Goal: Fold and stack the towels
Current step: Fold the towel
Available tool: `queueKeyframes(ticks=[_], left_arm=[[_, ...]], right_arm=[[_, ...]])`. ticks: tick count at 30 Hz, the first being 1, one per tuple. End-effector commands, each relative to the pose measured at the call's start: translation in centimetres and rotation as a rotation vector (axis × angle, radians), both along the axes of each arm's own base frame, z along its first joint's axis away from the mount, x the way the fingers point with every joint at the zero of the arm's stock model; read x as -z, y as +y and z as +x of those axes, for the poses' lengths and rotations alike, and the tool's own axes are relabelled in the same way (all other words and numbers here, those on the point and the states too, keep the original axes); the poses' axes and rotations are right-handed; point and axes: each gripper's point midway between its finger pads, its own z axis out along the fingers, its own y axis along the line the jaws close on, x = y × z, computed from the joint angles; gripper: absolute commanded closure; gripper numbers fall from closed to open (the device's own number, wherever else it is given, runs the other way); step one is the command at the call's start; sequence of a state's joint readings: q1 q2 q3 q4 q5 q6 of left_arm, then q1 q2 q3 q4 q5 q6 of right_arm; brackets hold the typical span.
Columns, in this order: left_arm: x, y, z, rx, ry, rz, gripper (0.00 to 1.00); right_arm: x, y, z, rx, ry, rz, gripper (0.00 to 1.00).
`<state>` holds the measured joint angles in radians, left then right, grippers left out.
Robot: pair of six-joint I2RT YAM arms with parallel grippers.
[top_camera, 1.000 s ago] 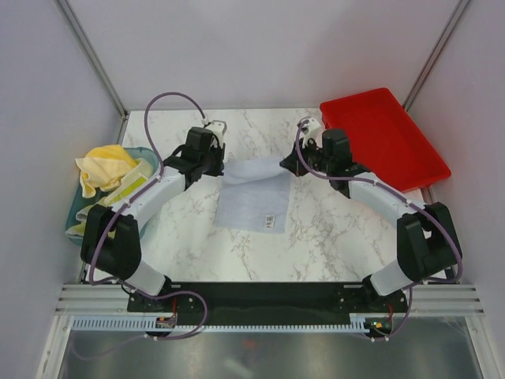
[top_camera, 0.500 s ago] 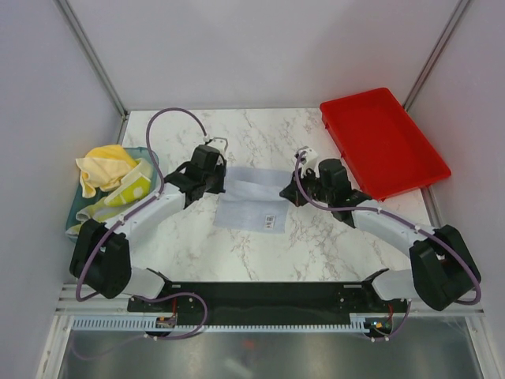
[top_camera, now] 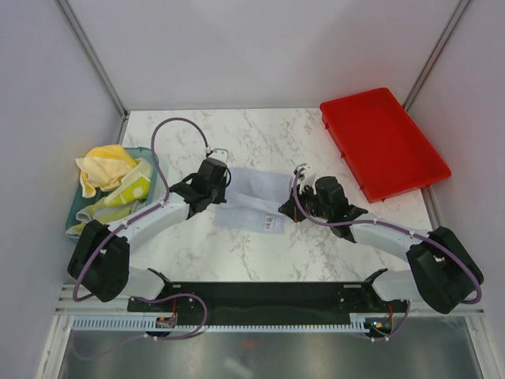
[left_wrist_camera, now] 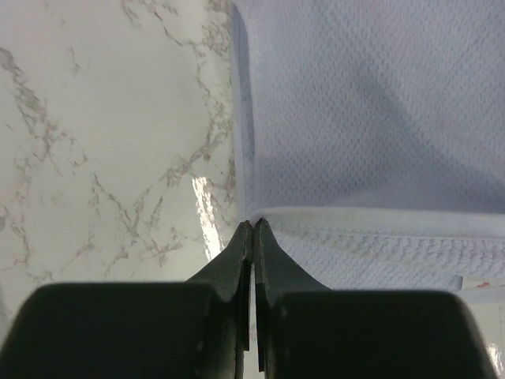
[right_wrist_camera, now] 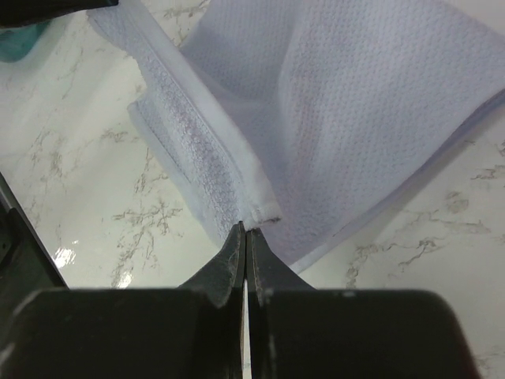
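A pale grey-blue towel (top_camera: 254,192) lies mid-table, its far edge doubled over toward the near edge. My left gripper (top_camera: 224,197) is shut on the towel's left corner; in the left wrist view the closed tips (left_wrist_camera: 253,223) pinch the hem of the cloth (left_wrist_camera: 371,118). On the right, my other gripper (top_camera: 286,209) is shut on the opposite corner, and its tips (right_wrist_camera: 245,227) hold the hem of the raised fold (right_wrist_camera: 355,103). A yellow towel (top_camera: 102,167) and a yellow-green printed towel (top_camera: 130,189) sit heaped at the left.
A translucent teal tub (top_camera: 79,207) holds the heaped cloths at the table's left edge. The red tray (top_camera: 387,142) stands at the back right. Grey walls close in the table on three sides.
Both grippers have drawn toward the near edge with the grey-blue towel's far corners, laying its far half over the near half. The visible cloth is now shorter.
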<state>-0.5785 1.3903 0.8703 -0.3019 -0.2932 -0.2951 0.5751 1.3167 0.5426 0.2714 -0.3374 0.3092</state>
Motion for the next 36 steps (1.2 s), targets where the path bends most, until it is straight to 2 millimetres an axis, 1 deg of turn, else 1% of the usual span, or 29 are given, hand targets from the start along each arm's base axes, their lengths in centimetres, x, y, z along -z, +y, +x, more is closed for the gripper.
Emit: queueKeyframes(ticks=[1,2,4,5,6,7,8,9,10,11,12,14,15,17,18,21,23,24,25,26,27,28,29,30,31,32,34,35,36], left_arm=[[-7.4,0.4,4.3,-0.077,-0.258,-0.008,0.98],[-8.0,0.6,4.5,-0.085,-0.276,-0.005,0.98],[-8.4,1.1,4.3,-0.097,-0.291,0.006,0.98],[-8.7,1.6,4.1,-0.115,-0.303,0.008,0.98],[-7.6,1.9,3.6,-0.116,-0.295,0.014,0.98],[-7.1,2.1,3.3,-0.119,-0.296,0.011,0.98],[-7.2,2.4,2.9,-0.121,-0.308,-0.001,0.98],[-6.6,2.5,2.6,-0.123,-0.302,-0.005,0.98],[-5.2,2.7,1.9,-0.136,-0.282,-0.011,0.98],[-5.0,2.9,1.6,-0.149,-0.283,-0.019,0.98],[-3.9,2.7,1.0,-0.154,-0.263,-0.031,0.98],[-2.8,2.7,0.4,-0.160,-0.239,-0.035,0.98],[-1.5,2.8,-0.2,-0.161,-0.213,-0.025,0.98],[-0.4,2.7,-0.7,-0.161,-0.183,-0.030,0.98],[0.4,2.8,-1.1,-0.161,-0.167,-0.023,0.98],[1.2,2.9,-1.9,-0.171,-0.147,-0.030,0.98],[1.3,2.9,-2.4,-0.171,-0.139,-0.034,0.88],[1.2,2.8,-2.5,-0.172,-0.139,-0.042,0.81],[0.9,2.6,-2.5,-0.169,-0.144,-0.051,0.69],[0.8,2.7,-2.8,-0.169,-0.132,-0.045,0.64],[0.0,2.5,-2.6,-0.174,-0.141,-0.058,0.59],[-0.5,2.6,-2.6,-0.187,-0.147,-0.062,0.53],[-1.1,2.5,-2.5,-0.189,-0.151,-0.071,0.51],[-2.0,2.1,-2.3,-0.183,-0.155,-0.084,0.50],[-2.6,2.0,-2.2,-0.184,-0.160,-0.094,0.46],[-3.8,1.9,-1.9,-0.190,-0.178,-0.113,0.45],[-4.9,1.8,-1.9,-0.186,-0.189,-0.122,0.43],[-5.7,1.8,-1.9,-0.183,-0.203,-0.130,0.43],[-6.5,1.6,-1.6,-0.181,-0.220,-0.139,0.42]], right_arm=[[-3.2,0.4,2.0,0.049,-0.098,0.050,1.00],[-3.4,0.5,2.0,0.045,-0.101,0.054,1.00],[-3.5,0.8,1.5,0.027,-0.095,0.065,1.00],[-2.8,0.9,0.8,0.015,-0.079,0.060,1.00],[-2.6,0.9,0.4,0.014,-0.074,0.065,1.00],[-2.6,1.1,0.1,0.010,-0.077,0.073,1.00],[-1.7,1.1,-0.7,-0.002,-0.059,0.067,1.00],[-1.3,1.1,-1.1,-0.004,-0.056,0.064,1.00],[-1.0,1.1,-1.3,-0.003,-0.054,0.066,1.00],[-0.1,1.1,-1.9,-0.008,-0.040,0.055,1.00],[0.1,1.1,-2.0,-0.005,-0.036,0.055,1.00],[1.1,1.1,-2.5,-0.008,-0.020,0.037,1.00],[1.7,1.1,-2.7,-0.007,-0.008,0.026,1.00],[2.4,1.1,-3.0,0.004,0.003,0.013,1.00],[2.6,1.1,-3.1,0.003,0.006,0.008,0.99],[3.0,0.8,-3.4,0.018,0.015,-0.007,0.88],[2.7,0.5,-3.4,0.037,0.010,-0.014,0.83],[2.9,0.1,-3.6,0.044,0.021,-0.029,0.80],[2.9,-0.1,-3.6,0.053,0.023,-0.034,0.78],[2.7,-0.4,-3.4,0.079,0.022,-0.042,0.76],[2.6,-1.0,-3.6,0.102,0.042,-0.053,0.70],[2.5,-1.2,-3.7,0.112,0.050,-0.058,0.68],[1.5,-1.2,-3.8,0.116,0.039,-0.041,0.68],[1.5,-1.5,-4.1,0.123,0.055,-0.048,0.67],[1.3,-1.7,-4.2,0.133,0.059,-0.041,0.65],[0.3,-1.8,-4.1,0.146,0.044,-0.023,0.65],[0.0,-2.5,-3.8,0.200,0.052,-0.036,0.64],[-1.1,-2.5,-3.3,0.218,0.036,-0.022,0.64],[-1.3,-2.6,-3.2,0.228,0.041,-0.030,0.64]])
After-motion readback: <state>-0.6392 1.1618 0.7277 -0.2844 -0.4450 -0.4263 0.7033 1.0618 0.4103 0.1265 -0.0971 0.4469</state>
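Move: Just back of the left hand, some 5 cm nearer the base, 2 cm to its left and about 3 cm below, lies the towel's near-left corner; the fold's far crease runs about 9 cm ahead, centred 10 cm right, at the same depth. The tub of towels is centred roughly 28 cm left and 2 cm farther out. From the right hand, the towel's near-right corner is about 5 cm back, 2 cm left and 4 cm down; the red bin is centred 25 cm right, 19 cm farther out. Flicking the held edge up and slightly forward, about 5 cm with the left hand and under 2 cm with the right, both hands then swing back and down to lay it on the near edge. Low over the table the fingers open, left wider, and let the corners go; the left hand rises some 5 cm, while the right draws off about 4 cm to its right and lifts a little. ##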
